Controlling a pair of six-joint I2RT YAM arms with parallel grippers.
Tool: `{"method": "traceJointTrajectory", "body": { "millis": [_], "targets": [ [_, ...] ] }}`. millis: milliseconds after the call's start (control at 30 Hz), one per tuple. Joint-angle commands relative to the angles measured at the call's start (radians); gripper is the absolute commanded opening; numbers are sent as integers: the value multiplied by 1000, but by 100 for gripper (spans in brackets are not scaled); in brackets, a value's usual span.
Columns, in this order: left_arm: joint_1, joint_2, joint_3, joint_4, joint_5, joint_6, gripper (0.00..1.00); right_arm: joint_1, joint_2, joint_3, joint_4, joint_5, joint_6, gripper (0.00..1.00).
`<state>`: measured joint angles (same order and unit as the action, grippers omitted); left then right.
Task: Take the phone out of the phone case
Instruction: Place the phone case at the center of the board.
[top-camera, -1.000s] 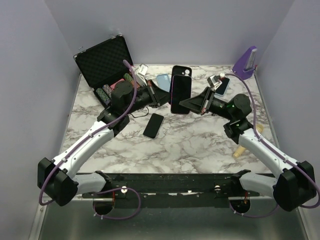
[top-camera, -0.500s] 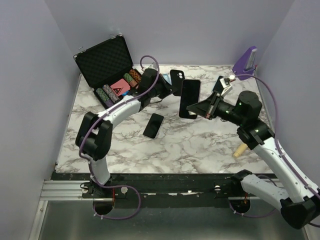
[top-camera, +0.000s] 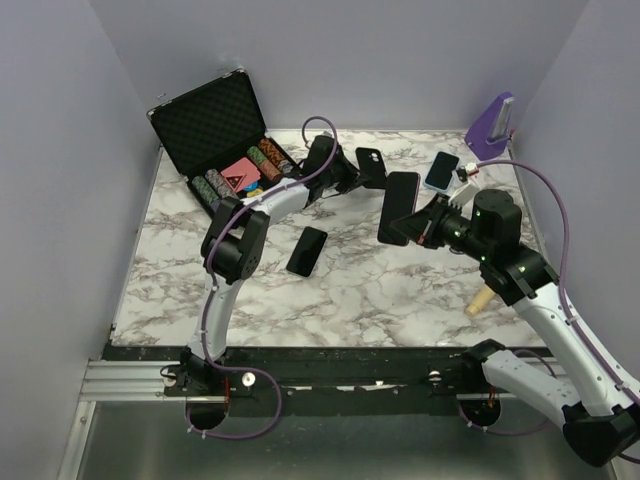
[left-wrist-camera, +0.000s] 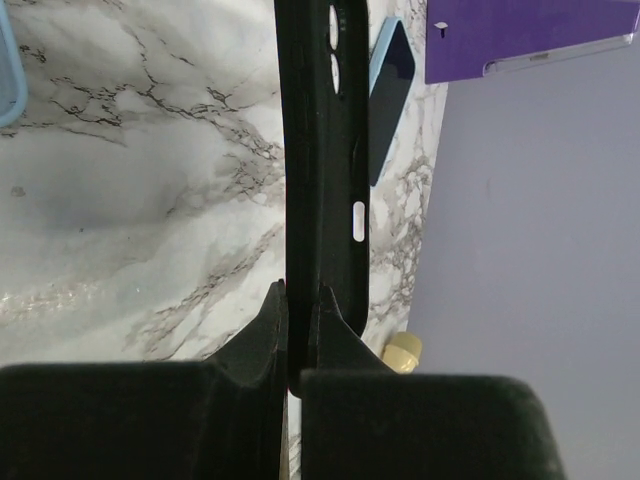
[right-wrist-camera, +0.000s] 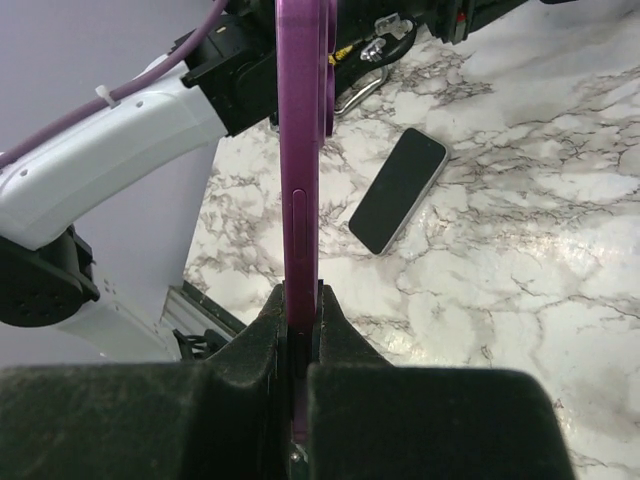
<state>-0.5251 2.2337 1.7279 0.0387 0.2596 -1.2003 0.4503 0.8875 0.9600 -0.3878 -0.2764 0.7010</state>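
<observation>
My left gripper is shut on the black phone case, held off the table near the back. In the left wrist view the case stands edge-on, its lower end pinched in the left gripper. My right gripper is shut on the purple phone, which hangs apart from the case, just right of it and nearer. The right wrist view has the phone edge-on, clamped in the right gripper.
A second dark phone lies flat mid-table. A blue-cased phone and a purple stand are at the back right. An open poker-chip case sits back left. A yellow cylinder lies near the right edge.
Phone and case were together between both grippers; now they are apart. The left arm has swung back and right with the case, the right gripper has drawn the phone to the right.
</observation>
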Motion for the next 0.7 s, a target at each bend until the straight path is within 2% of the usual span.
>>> {"method": "traceJointTrajectory", "body": {
  "millis": [0, 100, 233, 400, 567, 667],
  "targets": [
    [23, 64, 50, 84, 53, -129, 0, 1, -33, -7, 17, 35, -11, 1],
    [45, 133, 120, 99, 69, -176, 0, 2, -41, -14, 17, 37, -1, 1],
    [53, 237, 277, 43, 90, -202, 0, 1, -35, -17, 27, 20, 5, 1],
    [74, 309, 361, 9, 110, -274, 4, 2, -44, -27, 32, 17, 15, 1],
    [92, 362, 432, -63, 150, -309, 24, 1, -35, -38, 43, 14, 20, 1],
    [102, 362, 446, -94, 184, -300, 44, 1, -22, -52, 59, -6, 35, 1]
  ]
}}
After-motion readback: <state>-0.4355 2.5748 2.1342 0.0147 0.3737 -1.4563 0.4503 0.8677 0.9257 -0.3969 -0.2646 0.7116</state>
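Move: On the far middle of the board, the bare spot for the phone case held in the left hand lies about 9 cm ahead, 4 cm right and 8 cm below that hand. The blue case is 5 cm ahead and 9 cm left, the blue-edged phone about 5 cm ahead and 30 cm right, the black phone 20 cm back and 16 cm left, all on the board. From the right hand the spot is some 34 cm ahead, 8 cm left and 23 cm below. Carrying the black case outward past the blue case, the left hand travels about 8 cm forward, sinking some 3 cm towards the board mostly early on, while its wrist rolls left side down and tips some 15 degrees. Only as the hand slows at the far end do the fingers part, from nearly shut to about a third open, freeing their pinch on the case's near edge. ##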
